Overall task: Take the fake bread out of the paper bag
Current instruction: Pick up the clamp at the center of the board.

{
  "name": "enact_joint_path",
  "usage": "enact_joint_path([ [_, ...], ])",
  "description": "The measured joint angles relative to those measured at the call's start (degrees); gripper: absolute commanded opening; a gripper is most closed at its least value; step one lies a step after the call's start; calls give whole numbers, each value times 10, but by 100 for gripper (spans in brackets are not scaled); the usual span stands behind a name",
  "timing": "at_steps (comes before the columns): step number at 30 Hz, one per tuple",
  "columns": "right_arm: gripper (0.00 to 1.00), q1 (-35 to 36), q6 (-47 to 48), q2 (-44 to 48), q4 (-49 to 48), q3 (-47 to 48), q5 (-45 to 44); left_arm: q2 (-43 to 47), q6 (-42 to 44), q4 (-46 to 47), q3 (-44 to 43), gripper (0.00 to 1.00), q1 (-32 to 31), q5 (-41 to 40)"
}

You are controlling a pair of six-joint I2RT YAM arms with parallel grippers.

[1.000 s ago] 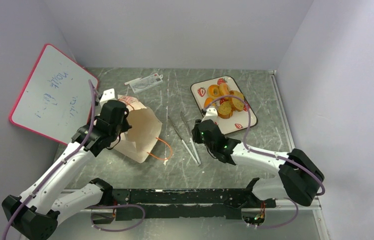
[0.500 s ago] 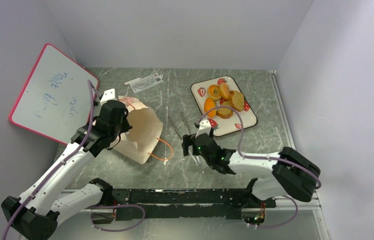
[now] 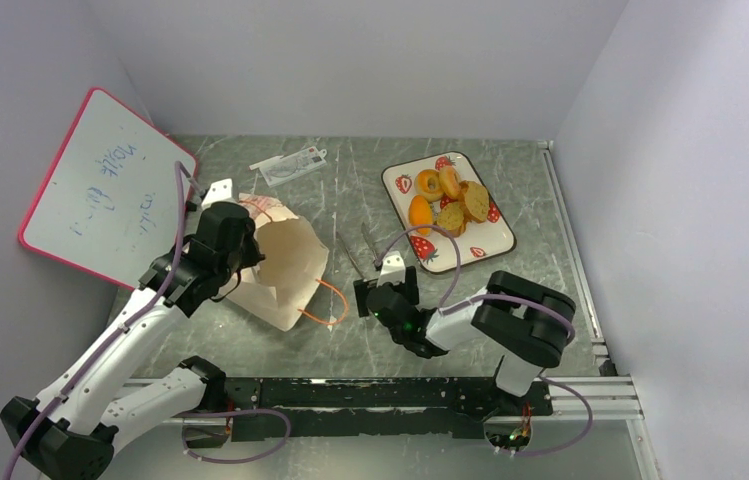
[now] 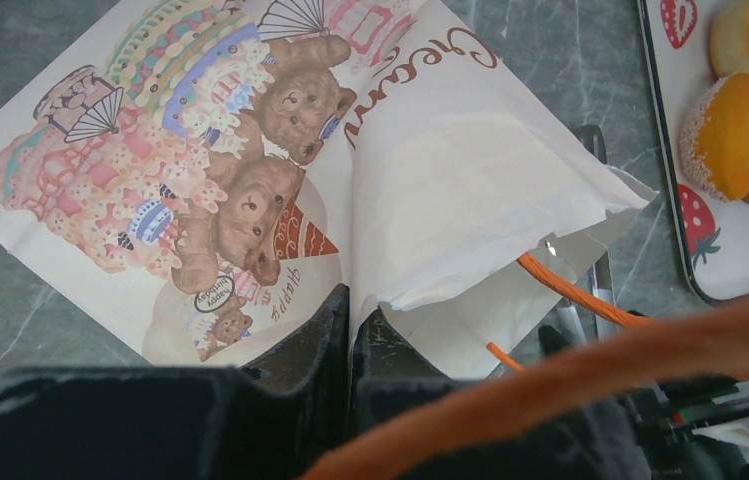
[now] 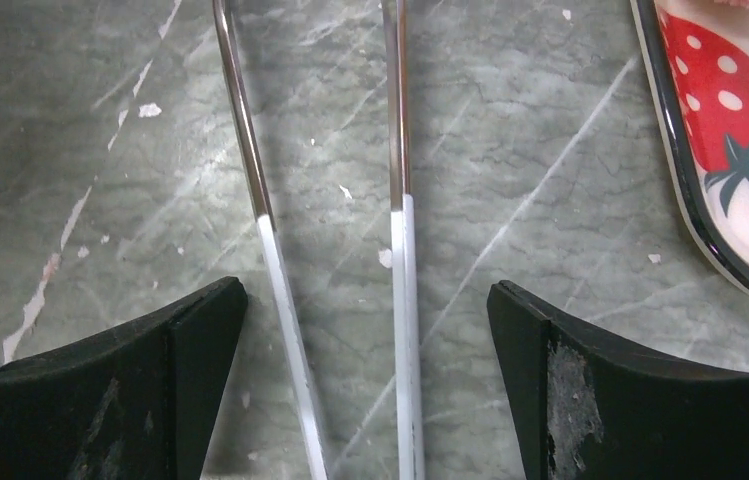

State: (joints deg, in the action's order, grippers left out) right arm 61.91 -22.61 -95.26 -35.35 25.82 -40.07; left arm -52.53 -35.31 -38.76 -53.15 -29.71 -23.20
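Observation:
The paper bag [image 3: 280,265] lies on its side at the left, its mouth to the right, orange cord handles [image 3: 325,300] trailing out. In the left wrist view its teddy-bear print [image 4: 200,180] faces up. My left gripper [image 4: 350,320] is shut on the bag's rim and holds the mouth up; it also shows in the top view [image 3: 240,255]. The fake bread [image 3: 447,200], several orange and golden pieces, lies on the strawberry tray [image 3: 490,245]. My right gripper [image 3: 382,285] is open and empty, low over the metal tongs [image 5: 400,230], between bag and tray.
A pink-framed whiteboard [image 3: 100,190] leans at the left wall. A clear packet [image 3: 288,163] lies at the back. The metal tongs [image 3: 365,255] lie mid-table. The tray's corner [image 5: 740,200] shows at the right wrist view's upper right. Walls close the back and right.
My right arm has pulled back from the tray toward the near left, its gripper now over the tongs. The left gripper and the bag have barely moved.

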Motion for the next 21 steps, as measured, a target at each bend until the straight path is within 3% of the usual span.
enact_joint_path([
  [6, 94, 8, -8, -30, -33, 9, -23, 10, 10, 10, 16, 7, 0, 15],
  [10, 85, 18, -27, -43, -36, 16, -44, 19, 17, 13, 25, 7, 0, 20],
  [11, 82, 23, -35, -45, -34, 17, -53, 22, 18, 14, 26, 7, 0, 21],
  [14, 59, 41, -58, -50, -17, 25, -78, 29, 22, 14, 28, 7, 0, 21],
  [16, 54, 53, -75, -50, -4, 28, -92, 32, 23, 15, 29, 7, 0, 21],
  [18, 41, 64, -99, -48, 15, 31, -106, 33, 23, 15, 29, 7, 0, 21],
  [21, 37, 78, -126, -35, 53, 35, -111, 32, 23, 15, 29, 7, 0, 21],
])
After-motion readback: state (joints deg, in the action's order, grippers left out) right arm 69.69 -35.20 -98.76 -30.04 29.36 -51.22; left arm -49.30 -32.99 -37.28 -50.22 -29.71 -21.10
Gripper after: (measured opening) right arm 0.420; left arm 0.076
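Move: The clamp lies open on the board between the right hand's spread fingers, its middle about 3 cm ahead, 1 cm to the left and 1 cm below, its hinge end towards the base. The strawberry tray's middle is roughly 15 cm ahead and 12 cm right; the paper bag's is some 21 cm left, 4 cm ahead and 4 cm higher. From the left hand, still pinching the bag, the clamp is level ahead, about 22 cm right and 20 cm down. The clamp's two pale handles are caught from outside as the right hand closes from wide open to a bit under half, its fingertips low at the board and coming to press the handles inward. The hand first eases about 1 cm left, then draws back some 2.5 cm along the handles towards the hinge end, turning slightly clockwise. ##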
